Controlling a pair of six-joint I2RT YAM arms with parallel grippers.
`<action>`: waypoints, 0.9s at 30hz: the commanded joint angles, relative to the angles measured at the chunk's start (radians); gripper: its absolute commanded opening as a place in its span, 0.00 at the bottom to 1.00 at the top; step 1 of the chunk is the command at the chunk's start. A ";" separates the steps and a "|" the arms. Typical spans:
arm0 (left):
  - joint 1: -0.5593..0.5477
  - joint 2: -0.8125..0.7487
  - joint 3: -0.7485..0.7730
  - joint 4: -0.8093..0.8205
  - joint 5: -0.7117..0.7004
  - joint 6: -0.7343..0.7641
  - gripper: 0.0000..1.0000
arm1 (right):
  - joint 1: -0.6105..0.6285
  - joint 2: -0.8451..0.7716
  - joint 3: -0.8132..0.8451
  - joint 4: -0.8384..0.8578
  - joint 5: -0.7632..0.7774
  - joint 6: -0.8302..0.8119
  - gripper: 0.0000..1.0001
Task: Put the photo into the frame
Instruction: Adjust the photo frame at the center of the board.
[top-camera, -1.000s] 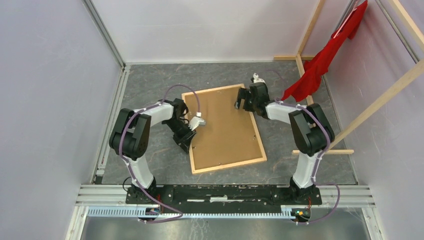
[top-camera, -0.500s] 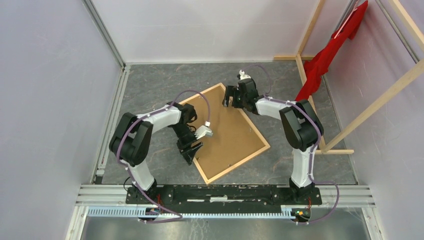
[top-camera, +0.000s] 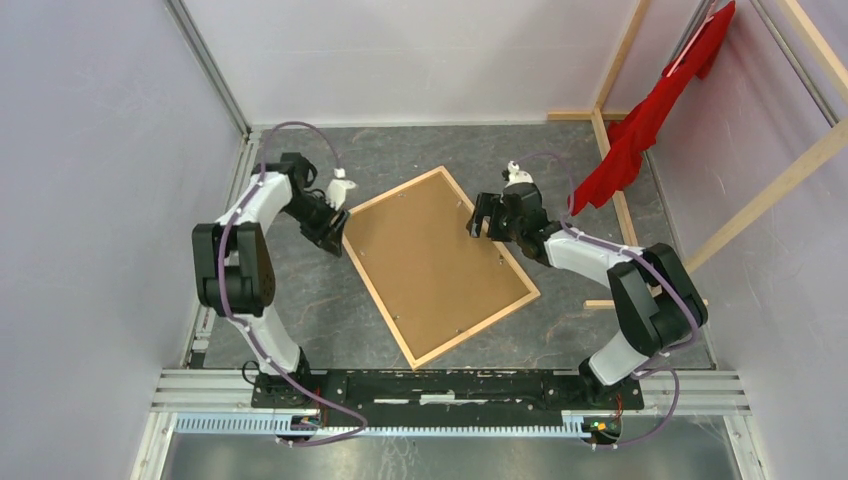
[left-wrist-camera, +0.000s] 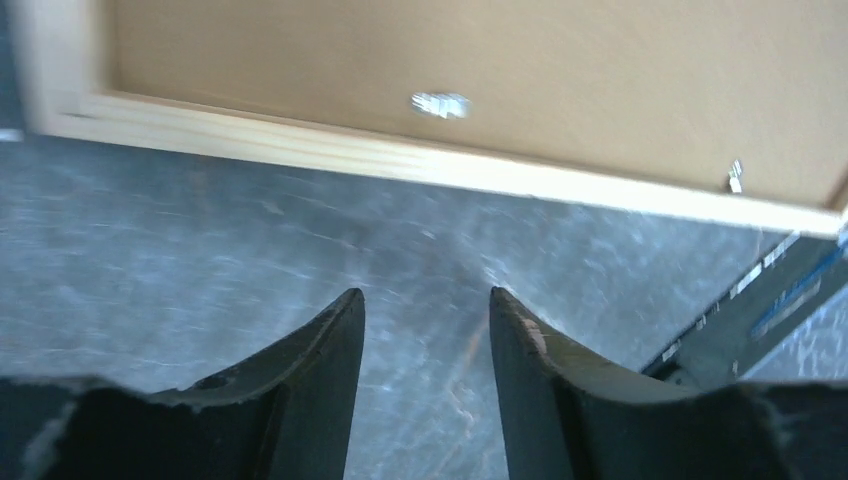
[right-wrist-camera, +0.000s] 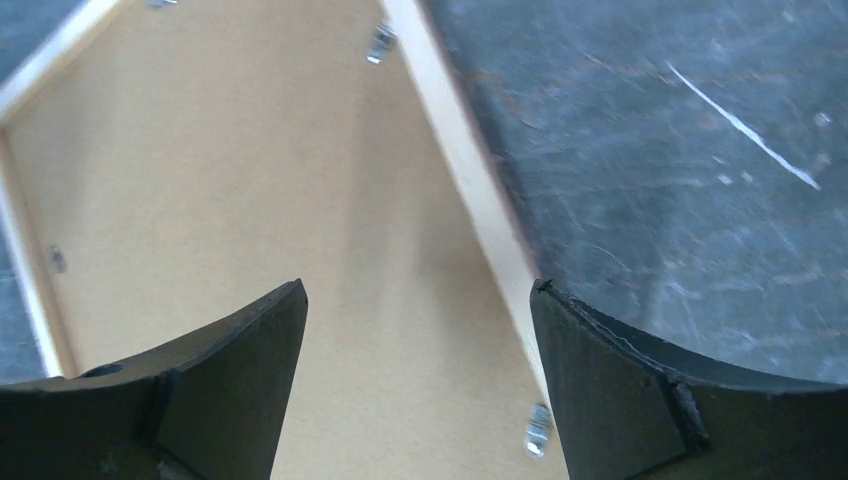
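Observation:
The frame lies face down and skewed on the grey floor, its brown backing board up. The photo is hidden. My left gripper sits just outside the frame's far left corner. Its fingers stand open over bare floor in the left wrist view, with the wooden rail ahead of them. My right gripper hovers over the frame's right rail. In the right wrist view it is wide open, straddling the rail and the board, holding nothing.
A red cloth hangs on the wooden rack beams at the right. Small metal clips stand along the frame's inner edge. White walls close the cell, and an aluminium rail runs along the near edge.
The frame has turned counter-clockwise on the floor. My left arm swung from the frame's near left side up to its far left corner and its jaws opened. The right gripper shifted slightly.

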 joint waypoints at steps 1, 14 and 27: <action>0.086 0.136 0.128 0.082 0.078 -0.193 0.54 | 0.060 -0.031 0.057 0.126 -0.047 -0.016 0.87; 0.095 0.337 0.229 0.211 0.142 -0.423 0.27 | 0.242 0.316 0.363 0.288 -0.341 -0.022 0.76; 0.042 0.388 0.252 0.202 0.137 -0.404 0.26 | 0.302 0.583 0.604 0.306 -0.434 0.025 0.66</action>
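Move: The left long side of the face-down frame, close to its far-left corner, is about 8 cm ahead, 4 cm right and 6 cm below my left hand; the corner itself is roughly 13 cm ahead and 2 cm right. From my right hand that stretch of side lies about 33 cm left, 3 cm ahead and 6 cm lower. The frame's right side passes some 3 cm to my right hand's right, level with it, and the far corner is about 20 cm ahead, 11 cm left. I swing my right hand some 25 cm left across the backboard towards the frame's left side, arching up about 5 cm and sinking again, turning counter-clockwise some 35 degrees and partly narrowing the fingers. My left hand goes forward and down outside that side towards the far-left corner, turning counter-clockwise, drawing its fingers nearly together and coming up against the wood. ##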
